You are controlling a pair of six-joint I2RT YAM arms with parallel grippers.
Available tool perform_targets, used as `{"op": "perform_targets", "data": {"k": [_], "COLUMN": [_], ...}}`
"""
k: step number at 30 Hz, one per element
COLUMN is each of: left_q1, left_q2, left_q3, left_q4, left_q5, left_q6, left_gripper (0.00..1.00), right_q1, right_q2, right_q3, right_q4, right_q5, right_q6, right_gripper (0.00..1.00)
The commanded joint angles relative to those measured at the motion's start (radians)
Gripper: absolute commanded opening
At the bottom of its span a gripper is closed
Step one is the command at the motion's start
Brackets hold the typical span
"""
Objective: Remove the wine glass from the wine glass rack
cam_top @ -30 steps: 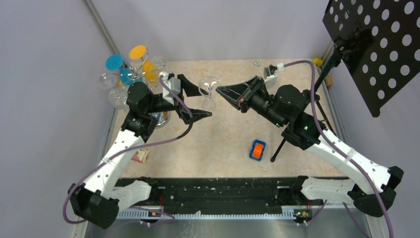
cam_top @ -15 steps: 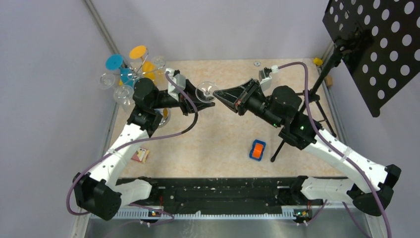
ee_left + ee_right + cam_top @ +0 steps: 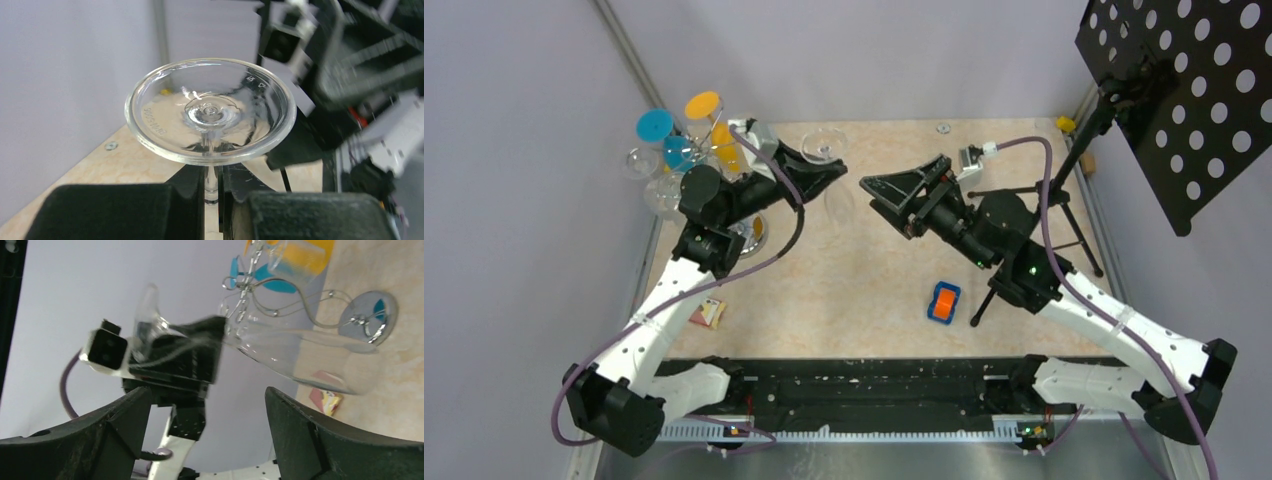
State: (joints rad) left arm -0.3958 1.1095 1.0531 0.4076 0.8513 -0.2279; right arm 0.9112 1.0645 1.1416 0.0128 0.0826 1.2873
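Observation:
The clear wine glass (image 3: 824, 152) is off the rack and tilted over the table, its round foot (image 3: 210, 117) facing the left wrist camera. My left gripper (image 3: 831, 174) is shut on its thin stem (image 3: 212, 182), just under the foot. The bowl (image 3: 300, 357) points down toward the table. The silver wire wine glass rack (image 3: 692, 152), with its chrome base (image 3: 372, 317), stands at the back left behind the left arm. My right gripper (image 3: 872, 196) hangs open a little to the right of the glass, with nothing between its fingers (image 3: 207, 390).
Other glasses with blue and orange discs (image 3: 703, 104) hang on the rack. An orange and blue toy car (image 3: 943, 302) lies mid-table. A black tripod (image 3: 1034, 215) carrying a perforated board (image 3: 1184, 90) stands at the right. A small packet (image 3: 709, 313) lies by the left arm.
My left gripper closed on the glass stem and carried the glass toward the back. The right gripper opened, let go of the glass and stayed about where it was.

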Motion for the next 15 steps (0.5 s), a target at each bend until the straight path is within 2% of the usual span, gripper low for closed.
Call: {"op": "perform_targets", "data": {"k": [1, 4, 9, 12, 15], "left_q1": [-0.002, -0.003, -0.001, -0.002, -0.002], "left_q2": [-0.056, -0.082, -0.119, -0.140, -0.157], "left_q3": [0.058, 0.079, 0.138, 0.148, 0.143], "left_q4": [0.035, 0.008, -0.117, -0.159, -0.170], "left_q5": [-0.446, -0.605, -0.762, -0.786, -0.793], "left_q6": [-0.228, -0.386, -0.594, -0.688, -0.774], "left_gripper": [0.00, 0.00, 0.00, 0.00, 0.00], "right_q1": [-0.003, -0.004, -0.004, -0.004, -0.003], "right_q2": [-0.104, -0.130, -0.136, -0.124, -0.093], "right_q3": [-0.132, -0.208, -0.248, -0.258, -0.226], "right_q4": [0.138, 0.231, 0.345, 0.465, 0.513], "right_q5": [0.112, 0.123, 0.096, 0.052, -0.012], "right_q6": [-0.110, -0.124, -0.136, -0.153, -0.163], "right_gripper": [0.86, 0.85, 0.85, 0.85, 0.83]}}
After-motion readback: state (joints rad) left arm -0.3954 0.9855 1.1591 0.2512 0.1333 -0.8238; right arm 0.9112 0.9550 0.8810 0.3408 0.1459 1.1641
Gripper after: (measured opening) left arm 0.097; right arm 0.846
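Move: The wine glass hangs upside down by its stem in the left fingers, foot above them, with its middle about 6 cm straight below the left hand. From that hand, the wine glass rack stands about 20 cm to the left and 5 cm farther out, its middle about 20 cm lower. From the empty, open right hand, the glass's middle lies about 4 cm ahead, 4 cm left and 7 cm below. The wine glass, still pinched by its stem, is carried up about 9 cm and nearly as far left by the left hand, a little forward as well, away from the right gripper. The left wrist turns it some 50 degrees, fingertips swinging up and forward. The right hand, still open, edges right while dipping, then rises most of the way back. ##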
